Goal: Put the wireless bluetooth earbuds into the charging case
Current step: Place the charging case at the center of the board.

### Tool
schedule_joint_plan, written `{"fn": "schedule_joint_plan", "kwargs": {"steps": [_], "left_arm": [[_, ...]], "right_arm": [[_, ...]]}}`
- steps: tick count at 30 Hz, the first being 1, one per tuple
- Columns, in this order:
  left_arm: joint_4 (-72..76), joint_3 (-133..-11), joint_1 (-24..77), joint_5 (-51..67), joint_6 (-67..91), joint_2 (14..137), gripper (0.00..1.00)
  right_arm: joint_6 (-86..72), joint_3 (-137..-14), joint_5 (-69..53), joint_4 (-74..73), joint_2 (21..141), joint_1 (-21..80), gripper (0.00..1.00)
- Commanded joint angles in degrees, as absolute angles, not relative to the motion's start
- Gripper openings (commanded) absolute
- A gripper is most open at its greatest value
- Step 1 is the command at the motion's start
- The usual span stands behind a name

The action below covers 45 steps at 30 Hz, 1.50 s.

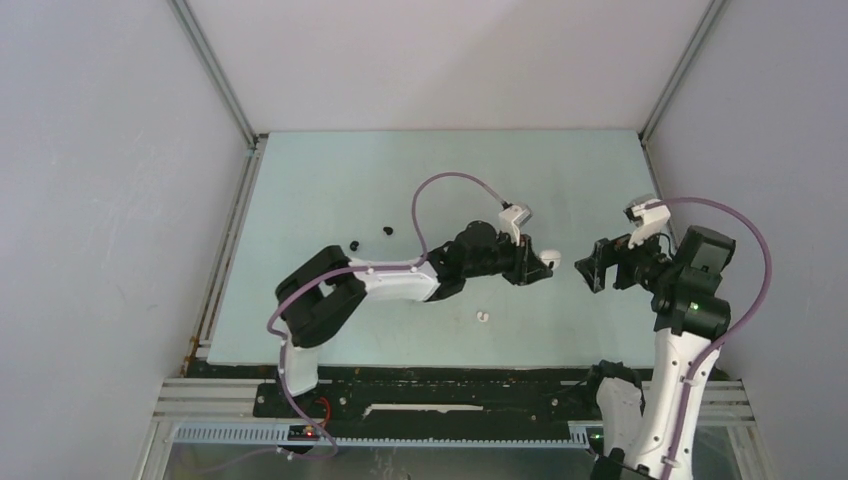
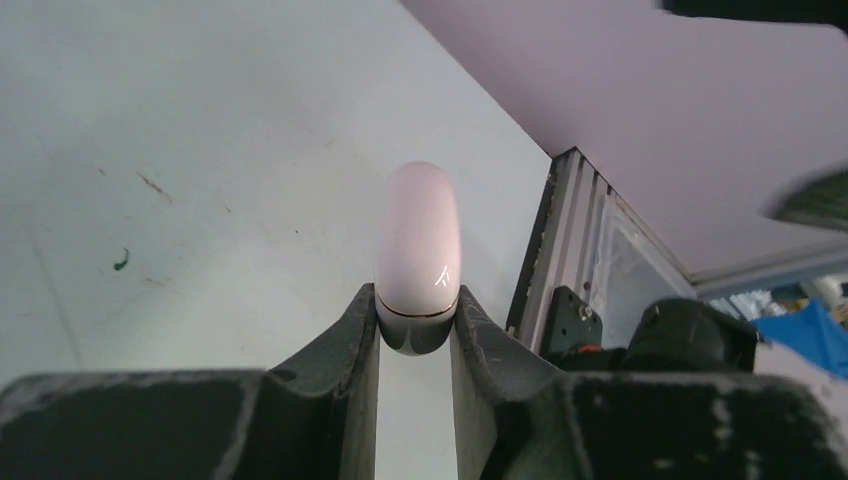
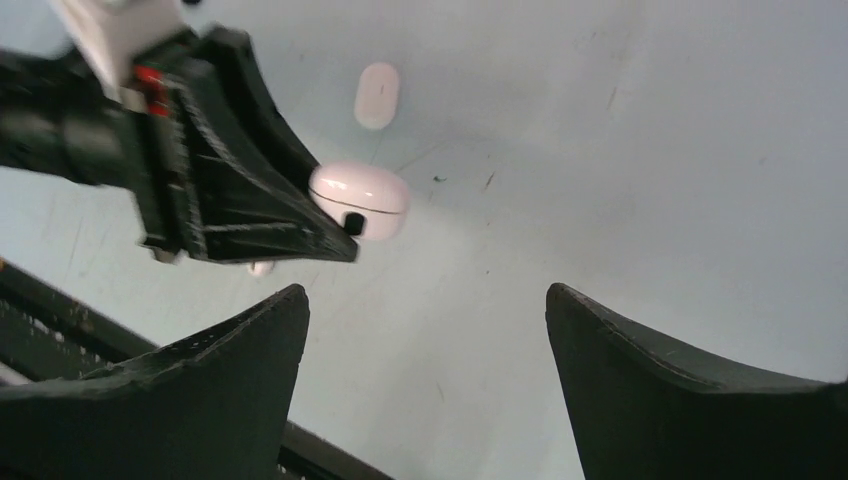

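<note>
My left gripper (image 1: 540, 264) (image 2: 416, 296) is shut on a white pill-shaped charging case (image 1: 549, 258) (image 2: 418, 250), which it holds off the table by its lower end with the lid closed. The right wrist view shows the same case (image 3: 360, 198) sticking out of the left fingers. Just to its right, my right gripper (image 1: 586, 270) (image 3: 425, 292) faces the case with its jaws wide open and nothing between them. One white earbud (image 1: 483, 318) lies on the mat below the left arm. Two black earbuds (image 1: 354, 244) (image 1: 387, 230) lie farther left.
A second white oval case (image 3: 377, 95) lies on the pale green mat (image 1: 330, 180) beyond the held one. Grey walls enclose the mat on three sides. A black rail (image 1: 450, 385) runs along the near edge.
</note>
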<state>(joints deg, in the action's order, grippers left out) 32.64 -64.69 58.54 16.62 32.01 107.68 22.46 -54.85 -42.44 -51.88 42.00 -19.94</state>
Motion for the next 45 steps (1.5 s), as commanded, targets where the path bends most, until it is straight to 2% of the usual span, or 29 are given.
{"fn": "schedule_joint_plan", "kwargs": {"steps": [1, 9, 17, 20, 23, 26, 29, 33, 38, 41, 43, 45], "left_arm": [[20.39, -74.89, 58.28, 14.25, 43.98, 114.91, 0.08], [8.62, -88.76, 58.18, 13.12, 47.11, 124.93, 0.12], [4.56, -90.87, 57.75, 12.00, 47.53, 128.99, 0.18], [-1.77, -91.74, 57.90, 9.51, 46.76, 129.07, 0.20], [-7.78, -93.18, 57.92, 6.92, 45.18, 129.41, 0.26], [-11.09, -94.02, 57.91, 5.89, 43.45, 129.81, 0.40], [-13.39, -94.65, 57.83, 5.43, 41.56, 129.87, 0.45], [-16.59, -92.64, 57.71, 1.36, 37.37, 125.51, 0.52], [-21.27, -89.08, 56.53, -8.44, 29.90, 114.54, 0.56], [-21.76, -85.84, 55.93, -13.52, 25.81, 108.12, 0.62], [-21.83, -83.74, 55.49, -14.22, 23.39, 104.99, 0.67], [-22.35, -81.59, 55.29, -15.05, 22.33, 101.83, 0.67]], "right_arm": [[13.52, -52.64, -50.88, -41.18, 39.59, -27.06, 0.90], [4.29, -45.27, -59.11, -34.00, 38.64, -32.69, 0.90], [6.70, -45.22, -58.17, -35.86, 37.57, -33.96, 0.90], [7.42, -45.18, -58.40, -36.66, 36.94, -34.48, 0.90], [7.82, -45.22, -58.44, -37.03, 36.90, -34.96, 0.90], [7.75, -45.22, -59.01, -37.07, 37.83, -35.20, 0.90], [7.82, -45.18, -59.39, -37.09, 38.76, -35.37, 0.90], [8.43, -45.18, -59.92, -37.64, 39.17, -36.31, 0.91], [8.81, -45.18, -60.72, -37.65, 40.38, -36.55, 0.91], [8.72, -45.18, -61.19, -37.53, 41.37, -36.56, 0.91], [9.38, -45.18, -61.28, -37.73, 41.96, -36.48, 0.91], [10.00, -45.07, -61.81, -38.06, 42.33, -36.43, 0.91]]}}
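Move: The left hand, fingers pointing right, already holds the charging case; the bare patch of board it is taken to lies about 14 cm below this hand, 4 cm ahead and 3 cm to its right. The oval case lies some 12 cm ahead and 6 cm to the left of the hand, the nearest white earbud about 6 cm back and 8 cm left, both at board level. From the empty right hand that patch lies roughly 7 cm ahead, 6 cm left and 19 cm below. Keeping its pinch on the charging case, the left hand lowers it some 13 cm onto the open board, going a little forward and first right, then back left, while the fingers tip downward. There they open and let go, and the hand draws off to the left, away from the case, by about 10 cm, rising some 7 cm and still tipping to about 40 degrees in all, while the open right hand only shifts slightly to the right and rolls some 20 degrees. ##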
